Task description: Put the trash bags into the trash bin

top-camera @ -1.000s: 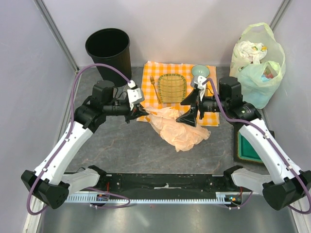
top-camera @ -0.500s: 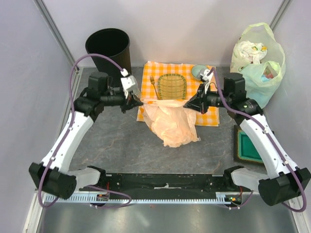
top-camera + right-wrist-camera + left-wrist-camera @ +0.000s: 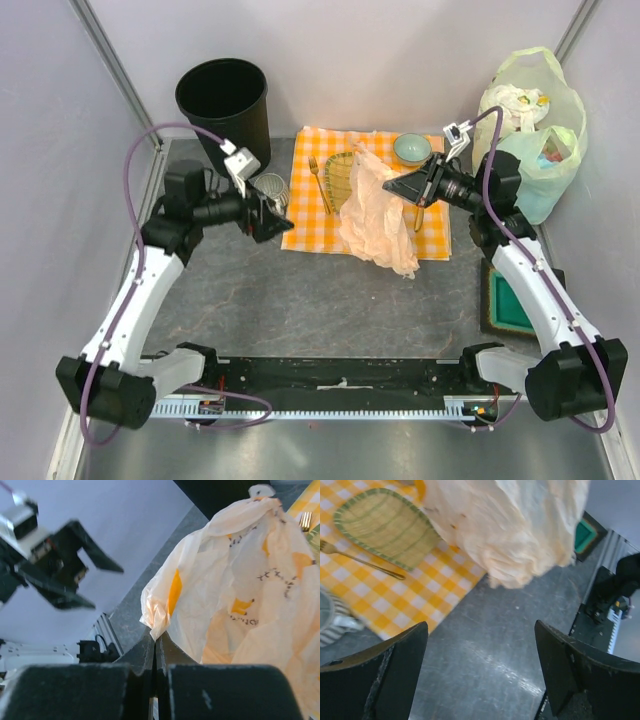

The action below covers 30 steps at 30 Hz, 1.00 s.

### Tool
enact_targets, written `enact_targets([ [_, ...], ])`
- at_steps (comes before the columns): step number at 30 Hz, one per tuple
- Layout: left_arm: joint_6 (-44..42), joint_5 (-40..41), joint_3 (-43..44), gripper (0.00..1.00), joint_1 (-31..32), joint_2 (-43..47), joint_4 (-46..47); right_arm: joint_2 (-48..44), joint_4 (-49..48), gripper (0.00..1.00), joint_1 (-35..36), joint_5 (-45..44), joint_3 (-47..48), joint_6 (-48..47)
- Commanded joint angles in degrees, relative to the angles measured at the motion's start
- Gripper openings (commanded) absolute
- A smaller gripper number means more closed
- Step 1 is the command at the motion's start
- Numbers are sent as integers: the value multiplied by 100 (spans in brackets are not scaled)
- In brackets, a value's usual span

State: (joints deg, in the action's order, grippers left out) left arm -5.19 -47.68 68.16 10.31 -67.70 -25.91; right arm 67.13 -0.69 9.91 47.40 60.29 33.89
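Note:
The pale peach-orange trash bag [image 3: 375, 210] hangs from my right gripper [image 3: 390, 187], which is shut on its edge and holds it above the checkered cloth. In the right wrist view the bag [image 3: 235, 595] fills the right side and the jaws pinch a fold of it [image 3: 156, 630]. In the left wrist view the bag [image 3: 510, 525] hangs ahead of my left gripper [image 3: 480, 670]. My left gripper [image 3: 278, 217] is open and empty, left of the bag. The black trash bin [image 3: 224, 105] stands at the far left, its mouth open.
An orange checkered cloth [image 3: 310, 215] carries a woven tray [image 3: 340, 175], a fork [image 3: 318, 182] and a small bowl [image 3: 412, 148]. A striped grey mug [image 3: 268, 190] stands beside the left gripper. Pale green bags [image 3: 530, 125] sit far right. A green tray [image 3: 508, 305] lies at the right edge.
My left gripper has let go of the bag and drawn back left, open. My right gripper has lifted the bag up and towards the back, so it hangs from that gripper alone.

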Motion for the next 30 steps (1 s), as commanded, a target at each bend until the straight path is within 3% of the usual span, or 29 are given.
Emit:
enact_targets([
  [1,949,214,-909,94,735,530,736,28,-1460,0,11,-82,-62,1321],
  [6,1458,409,-1042,95,1026,30,1456,28,-1487,0,46,200,44,1357],
  [19,3489,-548,-1305,97,1492,-1095,3337,-139,-1399,0,441,209,343,1427],
  [21,3700,-786,-1340,79,1553,-1201,3566,-130,-1294,0,441,174,413,1349],
  [22,3727,-813,-1340,56,1553,-1245,3567,-130,-1198,0,407,165,457,1287],
  [24,3465,-769,-1297,35,1414,-1175,3209,-139,-926,0,293,226,527,1173],
  [25,3368,-769,-1297,4,1300,-1027,3058,-165,-811,0,48,270,527,1051],
  [27,3053,-883,-1340,2,826,-816,2629,-209,-121,0,-286,322,571,691],
  [30,2080,-1041,-1332,2,114,-280,1560,-210,1188,0,-1121,210,615,-766],
])
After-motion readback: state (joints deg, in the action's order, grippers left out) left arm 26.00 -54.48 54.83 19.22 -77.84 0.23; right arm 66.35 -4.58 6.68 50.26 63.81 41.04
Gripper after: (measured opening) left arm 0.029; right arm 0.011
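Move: The peach trash bag hangs from the right hand's closed fingers, its middle about 12 cm below that hand, 2 cm back and 2 cm left. From the open left hand, the bag's middle is some 21 cm right, 1 cm ahead and 9 cm lower. The mug stands about 19 cm ahead of the left hand and 3 cm left, the plate 24 cm ahead and 17 cm right, both roughly 27 cm below it. Open left hand goes about 10 cm right and down, pinches the bag; right keeps hold, rising 5 cm. ##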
